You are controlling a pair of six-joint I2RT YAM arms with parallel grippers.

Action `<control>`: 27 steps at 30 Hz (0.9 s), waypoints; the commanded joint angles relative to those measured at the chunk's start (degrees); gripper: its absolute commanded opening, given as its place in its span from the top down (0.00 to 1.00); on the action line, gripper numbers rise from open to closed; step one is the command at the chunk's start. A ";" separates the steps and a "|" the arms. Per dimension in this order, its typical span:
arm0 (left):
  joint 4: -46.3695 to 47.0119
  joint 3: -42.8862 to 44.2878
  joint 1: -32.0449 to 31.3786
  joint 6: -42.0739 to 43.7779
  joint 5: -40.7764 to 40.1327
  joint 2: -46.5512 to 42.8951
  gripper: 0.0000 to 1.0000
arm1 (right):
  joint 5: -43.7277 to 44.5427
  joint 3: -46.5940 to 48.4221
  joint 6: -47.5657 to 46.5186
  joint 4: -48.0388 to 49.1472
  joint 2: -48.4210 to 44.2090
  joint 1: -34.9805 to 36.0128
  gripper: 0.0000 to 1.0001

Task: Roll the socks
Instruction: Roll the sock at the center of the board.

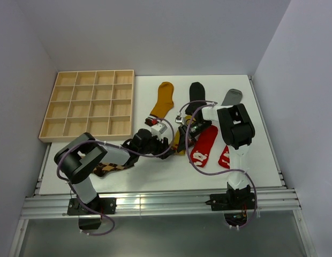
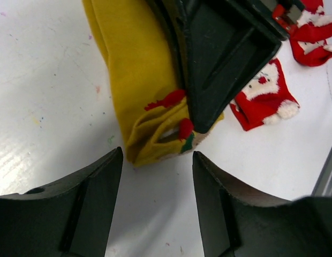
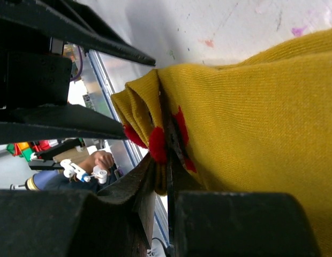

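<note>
In the right wrist view my right gripper [image 3: 167, 160] is shut on the folded edge of a mustard yellow sock [image 3: 251, 118] with red marks. The left wrist view shows that sock [image 2: 142, 91] lying on the table, with the right gripper's finger [image 2: 225, 59] pressed on its end. My left gripper [image 2: 158, 158] stands open just in front of the sock's end, nothing between its fingers. From above, both grippers meet at mid-table, left [image 1: 167, 140] and right [image 1: 183, 135], over the sock [image 1: 178, 143], which is mostly hidden.
Another mustard sock [image 1: 165, 99], a black sock [image 1: 195, 92] and a grey sock [image 1: 232, 96] lie flat at the back. Two red printed socks [image 1: 205, 145] [image 1: 225, 156] lie at the right. A brown argyle sock [image 1: 110, 168] lies under the left arm. A wooden grid tray [image 1: 91, 107] stands at back left.
</note>
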 commanded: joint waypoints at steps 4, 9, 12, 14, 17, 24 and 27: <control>2.95 4.63 -0.30 0.68 -2.48 3.14 0.40 | -0.76 0.42 -2.40 -2.78 -0.44 -0.58 1.00; 3.13 5.51 -0.39 -0.64 -1.87 4.02 0.51 | 1.00 -0.37 0.06 -0.50 -0.96 -1.11 1.00; 0.93 6.04 -0.30 -0.73 -1.78 4.03 0.70 | 1.53 -0.54 1.11 0.47 -1.58 -1.46 1.00; -0.73 6.39 -0.47 -0.55 -1.87 3.94 0.79 | 2.14 -0.81 1.64 1.78 -2.19 -1.55 0.93; -6.77 8.40 -1.08 -0.29 -4.14 3.50 0.98 | 3.37 -0.63 2.35 3.45 -3.95 -1.55 0.69; -21.19 9.12 -2.14 -1.52 -15.99 -3.34 1.00 | 7.86 0.60 1.82 7.06 -10.36 -1.73 0.45; -25.51 8.68 -2.23 -2.57 -18.82 -7.55 1.00 | 9.17 0.95 2.00 8.47 -11.95 -2.16 0.43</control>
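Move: The folded near end of the yellow sock lies just beyond the left hand's open fingertips, about 3 cm to their right, 1 cm farther out and 1 cm lower. The right fingers already pinch that fold, whose middle is about 1 cm to the right hand's left, level ahead and in height. From the left hand, the long red Santa sock lies some 12 cm right with no forward offset, and the striped mustard sock about 17 cm ahead and 4 cm left, both about 3 cm lower. The left hand slides about 2 cm forward and 1 cm right so its open fingers straddle the left side of the yellow sock's fold, and shuts them on it while the right fingers still hold their part. The right hand then opens to a bit over half, comes free of the fold and draws off forward and up, some 3 cm out and 2 cm high, tilting up a little, while the left keeps its pinch and shifts about 2.5 cm back to its left, tipping its fingertips further down and turning some 10 degrees counter-clockwise. ##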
